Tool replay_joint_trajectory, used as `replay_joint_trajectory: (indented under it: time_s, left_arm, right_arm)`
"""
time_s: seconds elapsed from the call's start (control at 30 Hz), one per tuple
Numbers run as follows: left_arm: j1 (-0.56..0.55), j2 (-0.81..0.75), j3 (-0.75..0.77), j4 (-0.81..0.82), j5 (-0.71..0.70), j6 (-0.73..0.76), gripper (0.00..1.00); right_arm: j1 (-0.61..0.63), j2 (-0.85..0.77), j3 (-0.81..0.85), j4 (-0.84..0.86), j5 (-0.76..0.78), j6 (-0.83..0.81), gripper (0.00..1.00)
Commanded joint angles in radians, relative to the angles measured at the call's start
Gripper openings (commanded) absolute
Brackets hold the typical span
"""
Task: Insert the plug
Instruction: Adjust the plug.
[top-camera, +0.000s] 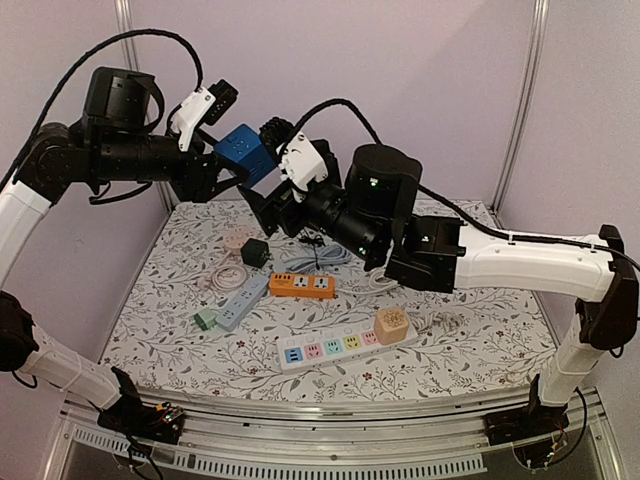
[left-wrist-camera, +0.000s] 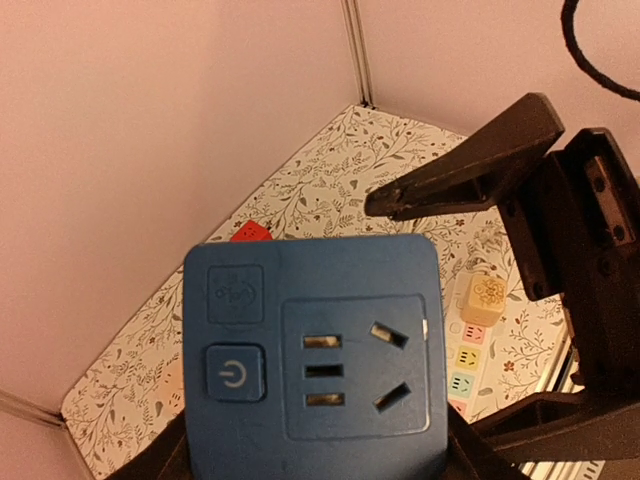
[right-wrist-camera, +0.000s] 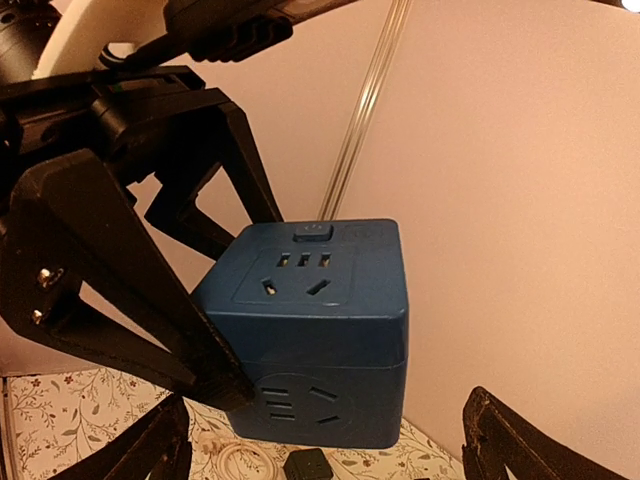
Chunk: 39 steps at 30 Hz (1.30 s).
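A blue socket cube hangs in the air at the back left, and my left gripper is shut on its sides. In the left wrist view the blue socket cube fills the lower middle, its power button and socket face turned to the camera, with the left gripper at its base. My right gripper stands open at the cube's right side. In its wrist view the blue socket cube sits ahead between the wide-apart fingers of the right gripper. I cannot pick out a plug.
On the flowered table lie a small dark green block, an orange power strip, a pale blue strip and a white strip with coloured sockets carrying a beige cube. A white cable lies behind. Pink walls close the back and left.
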Motion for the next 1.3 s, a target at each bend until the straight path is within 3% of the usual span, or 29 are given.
replay_joint_trajectory:
  time_s: [0.0, 0.2, 0.53, 0.67, 0.73, 0.87, 0.9, 0.93, 0.97, 1.0, 1.1, 1.17, 1.27]
  left_arm:
    - [-0.011, 0.002, 0.015, 0.025, 0.085, -0.015, 0.00]
    - [-0.011, 0.009, 0.021, 0.027, 0.087, -0.018, 0.00]
    - [-0.011, 0.007, 0.007, 0.028, 0.085, -0.021, 0.00]
    - [-0.011, 0.003, -0.007, 0.030, 0.087, -0.018, 0.00]
    - [-0.011, 0.000, -0.018, 0.030, 0.092, -0.011, 0.00]
    - [-0.011, -0.014, -0.035, 0.027, 0.109, 0.024, 0.01]
    - [-0.011, -0.021, -0.037, 0.023, 0.137, 0.046, 0.17]
    - [-0.012, -0.029, -0.038, 0.010, 0.186, 0.082, 0.44]
    - [-0.012, -0.040, -0.038, -0.008, 0.250, 0.129, 0.78]
    - [-0.011, -0.051, -0.038, -0.032, 0.318, 0.173, 0.96]
    - [-0.010, -0.093, -0.047, -0.107, 0.429, 0.250, 0.99]
    - [-0.010, -0.142, -0.070, -0.137, 0.504, 0.364, 1.00]
    - [-0.010, -0.240, -0.156, -0.107, 0.546, 0.508, 0.99]
  right_arm:
    - [-0.003, 0.049, 0.020, -0.001, 0.044, -0.015, 0.93]
    - [-0.002, 0.066, 0.038, -0.006, 0.029, -0.038, 0.93]
    - [-0.002, 0.085, 0.086, 0.010, 0.110, -0.006, 0.78]
    - [-0.002, 0.086, 0.088, 0.010, 0.102, 0.010, 0.54]
    - [-0.002, 0.086, 0.085, 0.009, 0.102, 0.013, 0.34]
    - [-0.002, 0.074, 0.060, 0.004, 0.079, 0.019, 0.04]
    - [-0.003, 0.068, 0.050, -0.002, 0.053, 0.018, 0.00]
    - [-0.002, 0.056, 0.037, -0.010, 0.020, 0.013, 0.00]
    - [-0.004, 0.045, 0.024, -0.028, -0.025, 0.010, 0.00]
    - [-0.006, 0.029, 0.013, -0.055, -0.076, 0.003, 0.00]
    - [-0.033, -0.042, -0.028, -0.155, -0.257, 0.016, 0.00]
    - [-0.062, -0.107, -0.076, -0.180, -0.456, 0.041, 0.00]
    - [-0.088, -0.205, -0.144, -0.191, -0.620, 0.062, 0.00]
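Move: The blue plug, held in the left fingers, lies about 3 cm ahead of the right hand, 4 cm to its left and 2 cm below. From the left hand it sits some 1 cm ahead, 1 cm right and 1 cm below. From the right hand, the white power strip is about 4 cm back and 11 cm right, the beige plug on it level and 20 cm right, both roughly 40 cm down. Right eases down-forward, grips the blue plug, then draws back and down as left opens, backing off 8 cm. ##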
